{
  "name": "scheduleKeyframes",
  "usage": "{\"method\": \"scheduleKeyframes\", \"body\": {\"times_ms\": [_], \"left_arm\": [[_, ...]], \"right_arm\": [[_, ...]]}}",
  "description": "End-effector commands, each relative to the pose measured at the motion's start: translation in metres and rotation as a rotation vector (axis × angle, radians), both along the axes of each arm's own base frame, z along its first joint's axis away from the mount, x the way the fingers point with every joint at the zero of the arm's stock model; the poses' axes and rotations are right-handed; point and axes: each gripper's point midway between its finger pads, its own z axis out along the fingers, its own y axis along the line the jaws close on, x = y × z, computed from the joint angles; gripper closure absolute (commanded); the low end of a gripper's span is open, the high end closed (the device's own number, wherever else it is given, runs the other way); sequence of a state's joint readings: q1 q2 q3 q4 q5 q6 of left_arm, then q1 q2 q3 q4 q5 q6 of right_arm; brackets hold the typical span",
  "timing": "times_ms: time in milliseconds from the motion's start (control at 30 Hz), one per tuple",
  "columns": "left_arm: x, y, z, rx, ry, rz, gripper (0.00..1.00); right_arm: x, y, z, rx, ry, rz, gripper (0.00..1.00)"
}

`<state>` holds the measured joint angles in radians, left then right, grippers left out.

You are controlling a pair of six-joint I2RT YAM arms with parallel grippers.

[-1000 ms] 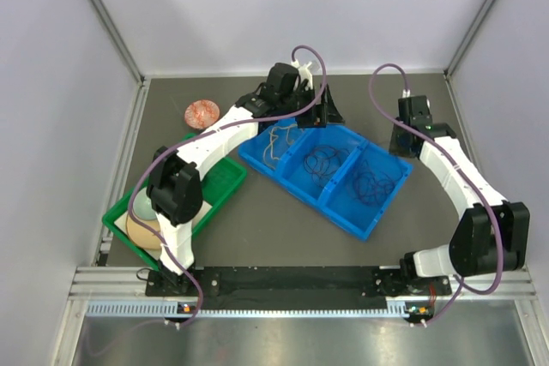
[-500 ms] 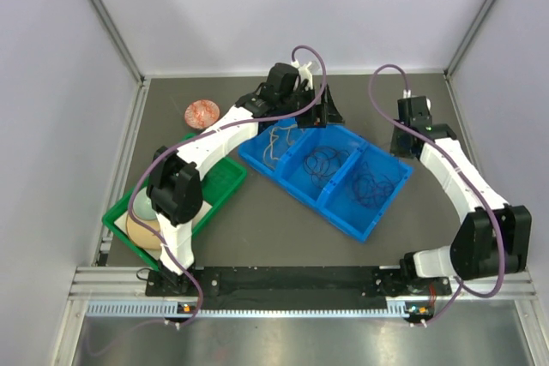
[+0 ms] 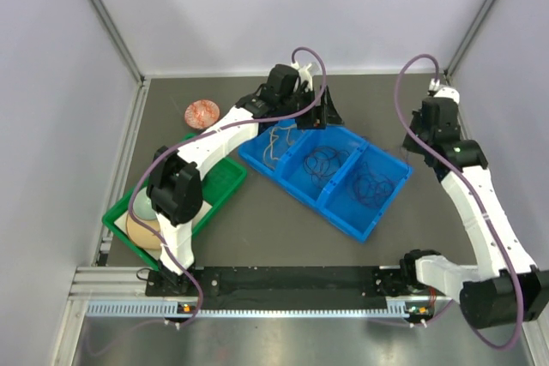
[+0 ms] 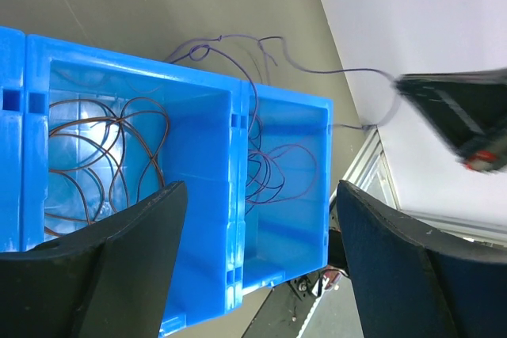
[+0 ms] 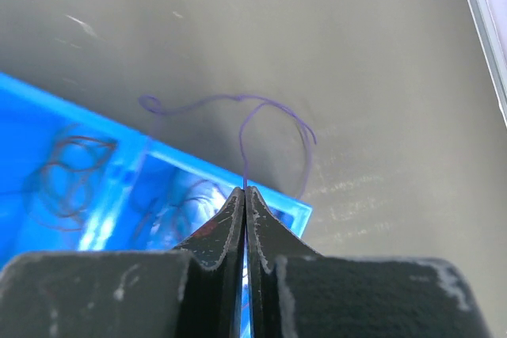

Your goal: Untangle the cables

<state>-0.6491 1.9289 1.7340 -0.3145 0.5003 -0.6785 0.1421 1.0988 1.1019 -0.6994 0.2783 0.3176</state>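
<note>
A blue three-compartment bin [image 3: 343, 212] lies mid-table with thin cables coiled in each compartment. My right gripper [image 5: 245, 190] is shut on a thin purple cable [image 5: 269, 105] that loops over the dark mat beyond the bin's right end; it hangs raised at the right of the table [image 3: 429, 130]. In the left wrist view the purple cable [image 4: 317, 69] runs from the bin's far side toward the right gripper, and brown cables [image 4: 103, 148] and purple coils [image 4: 273, 172] lie in the compartments. My left gripper [image 4: 261, 267] is open and empty above the bin's back-left end [image 3: 322, 113].
A green tray [image 3: 225, 179] holding round objects sits front left. A round orange-red and white bowl-like object lies on the mat at the back left. Grey walls close the back and sides; an aluminium rail runs along the near edge.
My right gripper has lifted and swung right and back, away from the bin's right end, drawing the purple cable with it. The left arm has stayed put.
</note>
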Motion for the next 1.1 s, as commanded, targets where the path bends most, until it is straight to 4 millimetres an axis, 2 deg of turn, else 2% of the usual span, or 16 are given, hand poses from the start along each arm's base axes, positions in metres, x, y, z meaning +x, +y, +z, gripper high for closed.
{"method": "scheduleKeyframes", "body": {"times_ms": [0, 67, 100, 200, 300, 467, 567, 633, 833, 867, 967, 1033, 1067], "left_arm": [[0.002, 0.000, 0.016, -0.037, -0.054, -0.003, 0.19], [0.002, -0.001, 0.017, -0.039, -0.056, -0.003, 0.19], [0.002, -0.001, 0.017, -0.041, -0.056, -0.002, 0.19], [0.003, -0.001, 0.018, -0.043, -0.059, 0.001, 0.19], [0.003, -0.002, 0.018, -0.045, -0.057, 0.001, 0.19], [0.004, -0.001, 0.017, -0.042, -0.056, 0.005, 0.19], [0.005, -0.002, 0.016, -0.040, -0.060, 0.005, 0.19], [0.006, -0.003, 0.014, -0.040, -0.054, 0.005, 0.19], [0.008, -0.006, 0.013, -0.044, -0.048, 0.002, 0.19], [0.008, -0.006, 0.012, -0.042, -0.048, 0.003, 0.19], [0.009, -0.006, 0.013, -0.043, -0.049, 0.004, 0.19], [0.009, -0.006, 0.013, -0.042, -0.048, 0.004, 0.19], [0.008, -0.006, 0.011, -0.040, -0.045, 0.003, 0.19]], "right_arm": [[-0.007, 0.019, 0.086, 0.091, -0.232, 0.082, 1.00], [-0.012, 0.023, 0.104, 0.110, -0.280, 0.113, 1.00], [-0.017, 0.029, 0.121, 0.132, -0.322, 0.149, 1.00], [-0.024, 0.043, 0.146, 0.159, -0.382, 0.238, 1.00], [-0.030, 0.059, 0.155, 0.178, -0.401, 0.344, 1.00], [-0.044, 0.080, 0.153, 0.228, -0.397, 0.478, 1.00], [-0.051, 0.087, 0.142, 0.256, -0.377, 0.504, 1.00], [-0.051, 0.084, 0.123, 0.264, -0.336, 0.478, 1.00], [-0.050, 0.091, 0.054, 0.326, -0.165, 0.447, 1.00], [-0.052, 0.094, 0.034, 0.334, -0.117, 0.452, 1.00], [-0.052, 0.094, -0.005, 0.309, -0.025, 0.417, 1.00], [-0.048, 0.086, -0.021, 0.274, 0.012, 0.364, 1.00], [-0.046, 0.082, -0.026, 0.257, 0.029, 0.346, 0.96]]}}
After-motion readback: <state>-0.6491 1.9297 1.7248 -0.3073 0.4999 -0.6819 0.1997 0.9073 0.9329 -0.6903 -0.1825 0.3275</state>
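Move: The right compartment of the blue box, where the purple cable in the right fingers is being taken, has its middle roughly 8 cm back, 9 cm left and 9 cm below the right hand. The loop of purple cable still outside lies on the table some 6 cm ahead and 9 cm left of this hand, 10 cm down. The middle compartment is about level with the hand and 22 cm to its left. From the left hand, the right compartment is about 14 cm back and 11 cm right. Swinging up, over and down in an arc, the right hand carries the pinched purple cable to the right compartment: it rises about 14 cm while drifting left and back, then sinks again to just below its starting height, ending some 9 cm left and 5 cm back. The fingers stay shut; the wrist tips up and comes back down, turns roughly 25 degrees counter-clockwise and rolls its left side up. ##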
